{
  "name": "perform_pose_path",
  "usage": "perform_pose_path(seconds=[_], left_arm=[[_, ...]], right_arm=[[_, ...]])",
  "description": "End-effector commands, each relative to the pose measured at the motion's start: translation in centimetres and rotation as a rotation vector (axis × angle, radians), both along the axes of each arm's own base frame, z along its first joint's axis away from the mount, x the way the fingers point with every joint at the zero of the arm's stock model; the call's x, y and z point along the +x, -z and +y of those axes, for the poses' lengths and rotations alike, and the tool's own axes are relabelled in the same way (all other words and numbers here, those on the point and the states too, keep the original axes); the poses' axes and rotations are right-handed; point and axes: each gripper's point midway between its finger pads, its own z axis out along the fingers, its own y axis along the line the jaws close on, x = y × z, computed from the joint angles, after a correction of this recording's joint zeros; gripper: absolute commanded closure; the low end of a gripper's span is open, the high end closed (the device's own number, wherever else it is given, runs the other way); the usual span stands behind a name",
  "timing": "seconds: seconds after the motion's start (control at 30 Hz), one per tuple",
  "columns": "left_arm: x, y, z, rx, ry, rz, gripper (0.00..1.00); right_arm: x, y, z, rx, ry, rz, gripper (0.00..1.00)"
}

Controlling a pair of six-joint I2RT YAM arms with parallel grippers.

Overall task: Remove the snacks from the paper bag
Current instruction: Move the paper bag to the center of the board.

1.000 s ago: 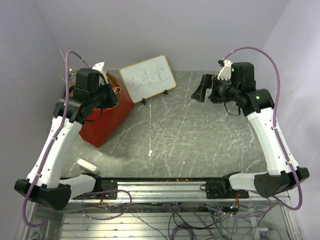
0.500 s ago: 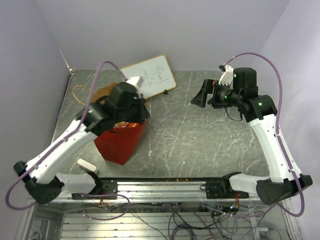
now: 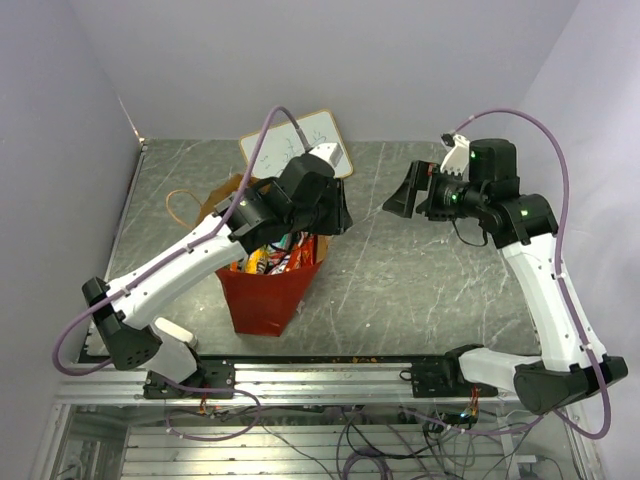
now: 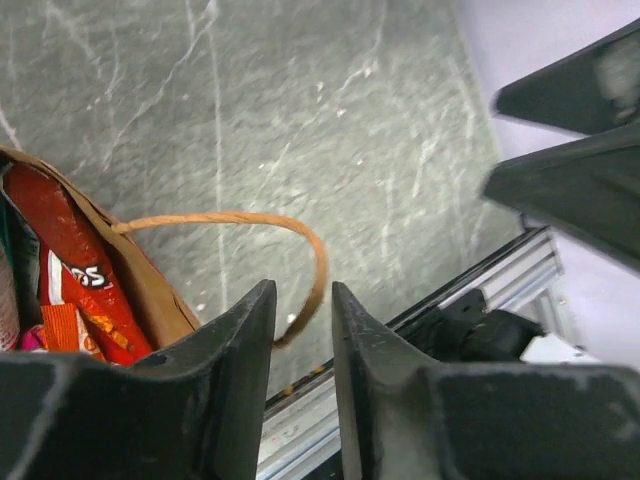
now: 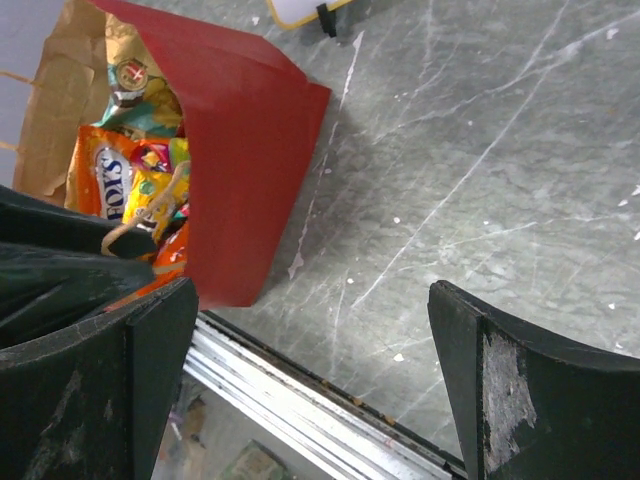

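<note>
The red paper bag point(image 3: 266, 300) stands left of centre with its mouth up, brown inside point(image 4: 150, 290). Snacks point(image 3: 280, 255) fill it: a red packet point(image 4: 70, 265), an orange one point(image 5: 110, 185) and a teal-yellow one point(image 5: 150, 100). My left gripper point(image 3: 333, 222) hangs over the bag's right rim. Its jaws point(image 4: 303, 290) stand a narrow gap apart, and the thin orange handle loop point(image 4: 250, 217) curves just beyond the tips, not pinched. My right gripper point(image 3: 408, 190) hovers to the right of the bag, wide open point(image 5: 312, 300) and empty.
A white writing board point(image 3: 300, 145) leans at the back, partly behind my left arm. The aluminium rail point(image 3: 330, 375) runs along the near table edge, close to the bag's base. The bag's other handle point(image 3: 185, 205) lies out to the left. Walls close both sides.
My left arm swung from the far left toward the centre, dragging the bag with it by the handle. Its jaws have parted a little. The right arm barely moved.
</note>
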Motion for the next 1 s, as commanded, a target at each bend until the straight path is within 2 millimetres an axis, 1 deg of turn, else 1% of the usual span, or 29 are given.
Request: perform_pose_path(seconds=[0.0,0.03,0.1,0.13,0.23,0.3,0.37,0.43,0.53,0.6,0.67,0.73,0.83,0.9,0.93,0.97], left_arm=[[-0.6,-5.0,0.4,-0.085,0.021,-0.086,0.52],[-0.8,-5.2,1.1,-0.075,0.022,-0.089,0.45],[-1.5,-5.9,2.2,-0.066,0.035,-0.102,0.37],[-1.7,-6.3,2.9,-0.058,0.037,-0.107,0.31],[-2.1,-7.1,5.4,-0.03,0.032,-0.107,0.13],[-1.8,-7.7,7.3,-0.006,0.018,-0.106,0.09],[-1.1,-8.2,9.5,0.024,-0.018,-0.106,0.07],[0.1,-8.8,12.2,0.055,-0.076,-0.115,0.06],[2.2,-10.2,16.9,0.105,-0.216,-0.15,0.07],[3.4,-10.5,20.1,0.152,-0.338,-0.154,0.08],[4.1,-10.6,23.0,0.184,-0.456,-0.151,0.09],[4.4,-10.5,25.7,0.204,-0.572,-0.143,0.09],[3.9,-10.5,28.7,0.207,-0.718,-0.146,0.09],[3.0,-10.9,29.9,0.175,-0.78,-0.172,0.08],[2.2,-11.2,30.5,0.155,-0.808,-0.195,0.08],[2.0,-10.6,31.1,0.159,-0.845,-0.189,0.09]], right_arm=[[-0.4,0.3,1.9,0.076,-0.073,0.046,0.0],[-0.3,0.2,2.4,0.095,-0.09,0.043,0.0],[-0.2,0.0,3.4,0.125,-0.124,0.039,0.0],[-0.3,-0.1,4.0,0.136,-0.141,0.041,0.0],[-0.6,0.1,6.4,0.148,-0.205,0.058,0.0],[-1.1,0.3,8.3,0.149,-0.242,0.074,0.0],[-2.2,0.5,10.7,0.139,-0.29,0.093,0.0],[-2.9,1.0,12.4,0.118,-0.303,0.115,0.0],[-3.2,1.4,13.7,0.106,-0.291,0.146,0.0],[-3.3,1.4,14.6,0.116,-0.298,0.154,0.0],[-3.4,1.3,15.2,0.102,-0.299,0.154,0.0],[-3.2,1.7,15.2,0.078,-0.284,0.167,0.0],[-3.2,1.9,15.2,0.064,-0.276,0.183,0.0],[-3.1,2.3,14.9,0.038,-0.252,0.197,0.0],[-3.0,2.5,14.6,0.021,-0.236,0.201,0.0],[-2.9,2.7,14.4,0.006,-0.225,0.203,0.0]])
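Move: The left gripper is at the paper bag's right handle, the strap still between its part-open fingers; the left handle lies about 33 cm to this hand's left, roughly level forward and some 5 cm lower. The bag's mouth is about 16 cm left, 2 back and 8 below, the whiteboard some 27 cm ahead, 10 left and well below, about 22 cm. For the right gripper, the right handle lies about 13 cm left, 4 back and 2 below, the mouth some 28 cm left, 5 back. Spread the left fingers wide to let go of the right handle, lift clear, then sweep the hand left across the bag's mouth towards the left handle, about 28 cm over and 10 up, turning it some 40 degrees counter-clockwise. Meanwhile bring the right gripper left to the freed handle, fingers kept wide open, easing slightly back and turning a little counter-clockwise, so the strap comes between them. ##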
